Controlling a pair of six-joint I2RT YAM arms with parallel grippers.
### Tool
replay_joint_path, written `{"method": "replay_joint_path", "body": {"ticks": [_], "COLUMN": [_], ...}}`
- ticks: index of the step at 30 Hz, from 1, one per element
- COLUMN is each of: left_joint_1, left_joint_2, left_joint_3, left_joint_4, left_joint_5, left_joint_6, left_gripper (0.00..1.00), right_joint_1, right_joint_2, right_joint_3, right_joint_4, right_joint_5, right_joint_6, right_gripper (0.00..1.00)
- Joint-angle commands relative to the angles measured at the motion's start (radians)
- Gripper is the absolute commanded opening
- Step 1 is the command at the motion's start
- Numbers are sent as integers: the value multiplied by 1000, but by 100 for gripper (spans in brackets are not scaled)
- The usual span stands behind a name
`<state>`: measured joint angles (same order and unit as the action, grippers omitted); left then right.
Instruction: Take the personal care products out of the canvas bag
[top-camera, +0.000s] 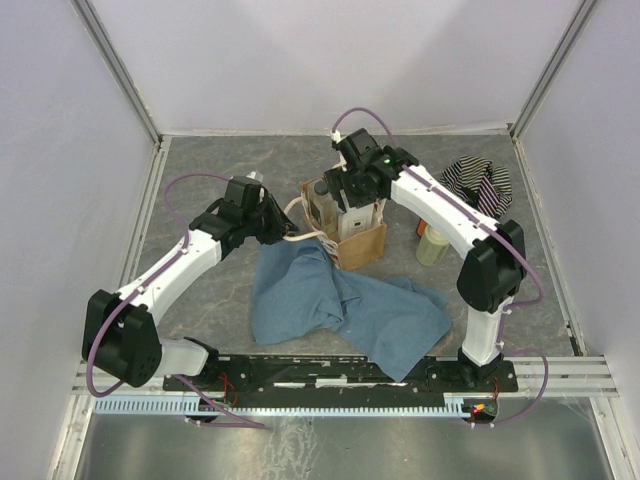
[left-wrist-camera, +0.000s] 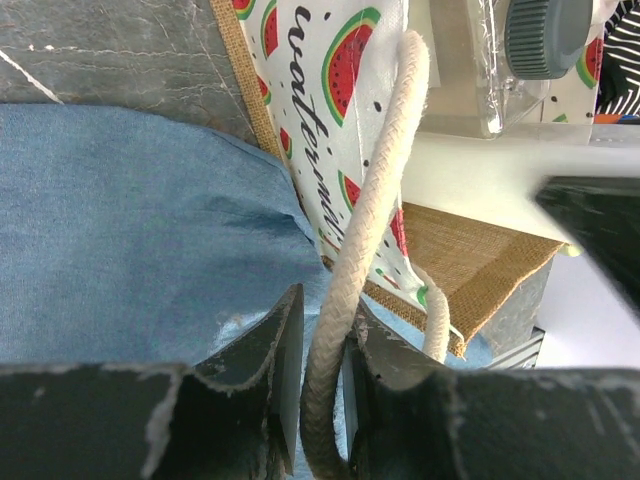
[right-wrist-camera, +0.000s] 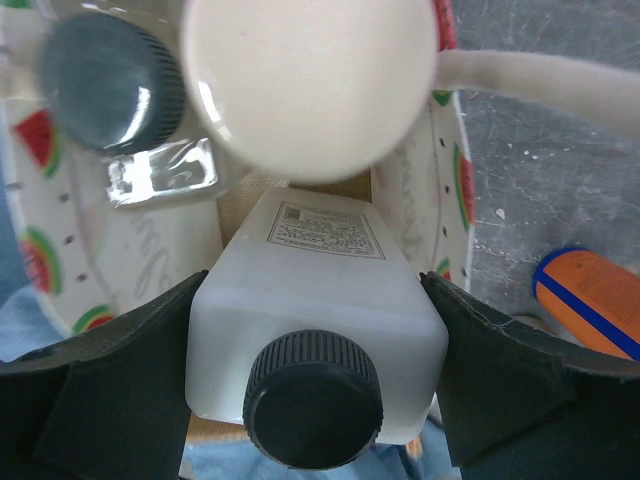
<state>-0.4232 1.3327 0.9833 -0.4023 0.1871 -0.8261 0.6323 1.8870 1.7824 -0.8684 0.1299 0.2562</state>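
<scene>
The canvas bag (top-camera: 366, 246) stands at mid-table, its watermelon-print outer side showing. My left gripper (left-wrist-camera: 327, 320) is shut on the bag's cream rope handle (left-wrist-camera: 385, 190), just left of the bag (top-camera: 283, 228). My right gripper (right-wrist-camera: 315, 290) is over the bag's mouth (top-camera: 357, 195), shut on a white square bottle with a dark cap (right-wrist-camera: 315, 330) whose body reaches down into the bag. A clear square bottle with a dark cap (right-wrist-camera: 110, 85) and a blurred cream round top (right-wrist-camera: 310, 80) also stand inside. An orange bottle with a blue band (right-wrist-camera: 590, 310) and a pale yellow-green bottle (top-camera: 432, 246) are outside.
A large blue-grey cloth (top-camera: 340, 305) lies in front of the bag and under its near edge. A black-and-white striped cloth (top-camera: 482, 182) lies at the back right. Grey table top (top-camera: 220, 160) is ringed by white walls.
</scene>
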Motion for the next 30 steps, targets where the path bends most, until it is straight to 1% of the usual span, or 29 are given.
{"method": "replay_joint_path", "body": {"ticks": [1, 4, 7, 10, 13, 16, 19, 24, 30], "left_joint_1": [-4, -5, -5, -5, -4, -4, -5, -4, -4], "left_joint_2": [-24, -24, -26, -31, -34, -39, -47, -52, -45], "left_joint_3": [-8, -10, -9, -9, -11, -11, -14, -15, -13], "left_joint_4": [16, 19, 19, 17, 17, 16, 11, 3, -1], "left_joint_5": [18, 20, 20, 19, 20, 20, 13, 4, 2], "left_joint_6": [-2, -4, -5, -5, -6, -9, -8, -5, 0], "left_gripper": [28, 28, 28, 28, 28, 28, 28, 28, 28], "right_joint_1": [8, 7, 7, 8, 0, -32, -97, -235, -321], "right_joint_2": [-195, -237, -271, -282, -226, -198, -205, -178, -134], "right_joint_3": [200, 247, 297, 373, 508, 581, 564, 545, 476], "right_joint_4": [20, 38, 46, 16, -67, -81, -36, -6, 66], "right_joint_5": [-90, -157, -134, -11, 119, 157, 146, 85, 47], "right_joint_6": [-7, -8, -20, -61, -129, -141, -120, -79, -75], "right_gripper": [66, 66, 66, 68, 69, 69, 69, 68, 69]}}
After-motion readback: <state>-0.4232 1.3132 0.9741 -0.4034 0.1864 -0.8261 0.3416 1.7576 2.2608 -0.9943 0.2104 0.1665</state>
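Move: With the white bottle already in my right fingers just above the bag, I'm heading for the open table beyond the orange bottle, some 11 cm ahead, 17 cm right and 16 cm below. The orange bottle stands about 18 cm right and 2 cm ahead, the green bottle 19 cm right and 5 cm back, the striped cloth 12 cm ahead and 31 cm right. The pump bottle is 5 cm ahead, 2 cm left. From my left hand that open spot is 18 cm ahead, 31 cm right. I keep the white bottle pinched in my right hand and pull it fast, straight up out of the bag by about 26 cm. Near the top I swing it right some 15 cm and forward about 8 cm, over towards the open table left of the striped cloth, just starting to sink; the fingers tilt up forward nearly 30 degrees. My left hand stays put, still pinching the bag's handle. ##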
